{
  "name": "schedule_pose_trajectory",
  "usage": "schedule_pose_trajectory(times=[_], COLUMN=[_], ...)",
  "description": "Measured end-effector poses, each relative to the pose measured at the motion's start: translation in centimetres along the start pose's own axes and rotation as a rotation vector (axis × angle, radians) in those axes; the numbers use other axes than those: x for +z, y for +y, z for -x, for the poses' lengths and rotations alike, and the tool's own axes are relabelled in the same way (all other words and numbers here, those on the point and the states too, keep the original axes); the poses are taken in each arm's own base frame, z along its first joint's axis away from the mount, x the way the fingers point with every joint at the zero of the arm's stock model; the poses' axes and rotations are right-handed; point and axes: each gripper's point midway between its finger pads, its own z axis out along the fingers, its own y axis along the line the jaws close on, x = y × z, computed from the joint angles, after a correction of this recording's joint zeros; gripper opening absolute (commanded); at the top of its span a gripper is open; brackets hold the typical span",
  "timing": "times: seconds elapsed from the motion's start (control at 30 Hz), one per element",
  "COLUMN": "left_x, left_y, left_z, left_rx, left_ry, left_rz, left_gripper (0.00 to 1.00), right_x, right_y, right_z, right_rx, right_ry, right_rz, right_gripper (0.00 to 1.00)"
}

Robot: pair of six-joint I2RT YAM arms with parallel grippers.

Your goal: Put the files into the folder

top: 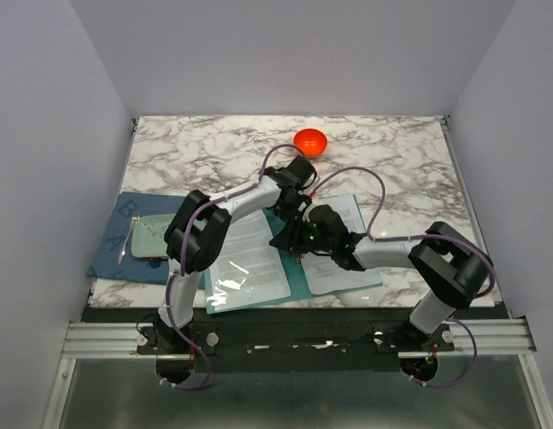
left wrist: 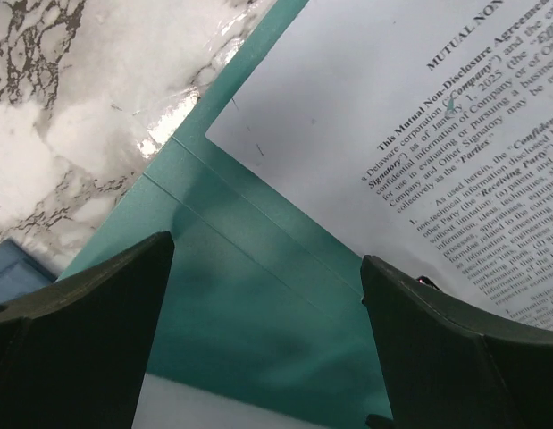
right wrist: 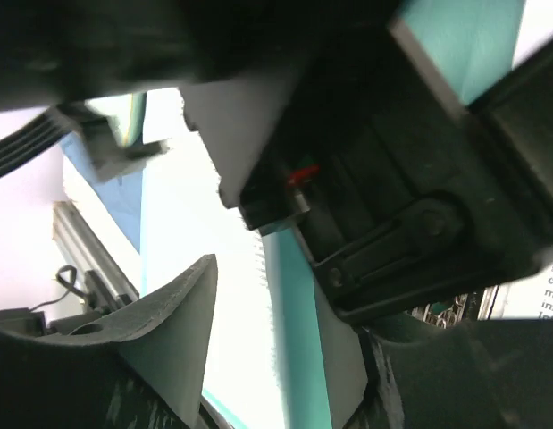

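Note:
The teal folder (top: 298, 273) lies open on the marble table, a printed sheet of the files on each half: one on the left (top: 249, 255), one on the right (top: 352, 255). My left gripper (top: 294, 207) hovers over the folder's middle. In its wrist view its fingers stand wide apart over bare teal (left wrist: 258, 295), and the printed sheet (left wrist: 392, 116) lies at upper right. My right gripper (top: 289, 239) sits just in front of it, low over the spine. It is open (right wrist: 289, 313), with only the teal strip (right wrist: 298, 340) and a white sheet (right wrist: 231, 357) showing beyond its fingers.
An orange bowl (top: 310, 141) stands at the back centre. A dark blue cloth mat (top: 124, 241) with a pale mint plate (top: 155, 237) lies at the left. The left arm's gripper body (right wrist: 392, 179) crowds close above the right gripper. The folder reaches the table's front edge.

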Motion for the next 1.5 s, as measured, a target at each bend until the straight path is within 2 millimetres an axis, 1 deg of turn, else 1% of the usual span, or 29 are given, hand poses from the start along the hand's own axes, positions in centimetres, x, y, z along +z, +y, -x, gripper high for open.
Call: schedule_pose_trajectory(times=[0.13, 0.2, 0.33, 0.47, 0.53, 0.6, 0.67, 0.73, 0.77, 0.8, 0.87, 0.93, 0.97, 1.07, 1.23, 1.33, 1.5], left_x=[-1.7, -2.9, -5.1, -6.9, -8.0, -9.0, -10.3, -12.5, -13.4, -14.9, -17.2, -18.8, -19.3, -19.3, -17.5, -17.0, -17.4], left_y=[0.5, 0.3, -0.2, 0.1, 0.7, 1.4, 2.7, 4.7, 5.4, 6.8, 8.4, 9.1, 9.3, 9.7, 10.1, 10.1, 10.5], left_z=[0.9, 1.6, 3.3, 4.9, 5.3, 5.2, 5.0, 4.5, 4.1, 3.6, 2.4, 0.8, -0.2, -2.9, -6.3, -7.3, -8.3], left_rx=[0.023, 0.031, 0.031, 0.014, -0.003, -0.022, -0.047, -0.085, -0.097, -0.116, -0.131, -0.134, -0.132, -0.139, -0.151, -0.151, -0.158], left_ry=[-0.014, -0.034, -0.076, -0.114, -0.134, -0.141, -0.153, -0.186, -0.203, -0.228, -0.276, -0.301, -0.306, -0.282, -0.2, -0.178, -0.183], left_rz=[-0.015, -0.04, -0.088, -0.12, -0.133, -0.145, -0.151, -0.155, -0.156, -0.148, -0.131, -0.122, -0.123, -0.126, -0.131, -0.133, -0.126], left_gripper=[0.99, 0.99, 0.99, 0.99, 0.99, 0.99, 0.99, 0.99, 0.99, 0.99, 0.99, 0.99, 0.99, 0.99, 0.99, 0.99, 0.99], right_x=[-0.6, -1.0, -2.1, -2.7, -2.9, -3.0, -3.0, -2.7, -2.5, -2.3, -2.1, -2.2, -2.3, -2.7, -2.6, -2.4, -1.9], right_y=[1.1, 1.4, 1.4, 1.4, 1.6, 2.0, 2.3, 1.4, 0.8, -0.3, -2.7, -4.5, -5.2, -5.9, -5.5, -5.4, -5.4], right_z=[1.3, 1.6, 2.6, 4.6, 5.6, 6.3, 6.8, 6.7, 6.0, 5.4, 3.6, 1.7, 1.0, 0.0, 0.2, 0.3, 0.2], right_rx=[-0.056, -0.073, -0.106, -0.156, -0.186, -0.221, -0.244, -0.252, -0.257, -0.261, -0.268, -0.275, -0.279, -0.287, -0.29, -0.293, -0.297], right_ry=[0.005, 0.006, -0.014, -0.046, -0.056, -0.065, -0.068, -0.052, -0.025, 0.001, 0.069, 0.133, 0.16, 0.195, 0.193, 0.193, 0.196], right_rz=[-0.018, -0.021, -0.068, -0.156, -0.201, -0.233, -0.276, -0.341, -0.371, -0.414, -0.495, -0.56, -0.584, -0.617, -0.621, -0.623, -0.627], right_gripper=[0.56, 0.53, 0.51, 0.46, 0.45, 0.44, 0.42, 0.4, 0.37, 0.36, 0.36, 0.35, 0.35, 0.34, 0.33, 0.33, 0.32])
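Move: The clip on the folder's spine lies about 6 cm to the right hand's right, 1 or 2 cm ahead and 5 cm lower. The left file's middle is roughly 8 cm left of that hand and 2 cm back, the right file's some 15 cm to its right and 2 cm ahead, both 6 cm below. From the left hand the clip is about 6 cm back, 1 cm right and 2 cm lower. The empty right hand first arcs up about 6 cm and a little forward, then comes back down and rightward onto the spine clip, ending about 5 cm right and 3 cm lower, with its fingers swung some 40 degrees from pointing left to pointing down and drawn partly together close over the clip. Meanwhile the open, empty left hand clears away from the clip, first straight up, then sweeping left and somewhat back to hang high above the left file. ##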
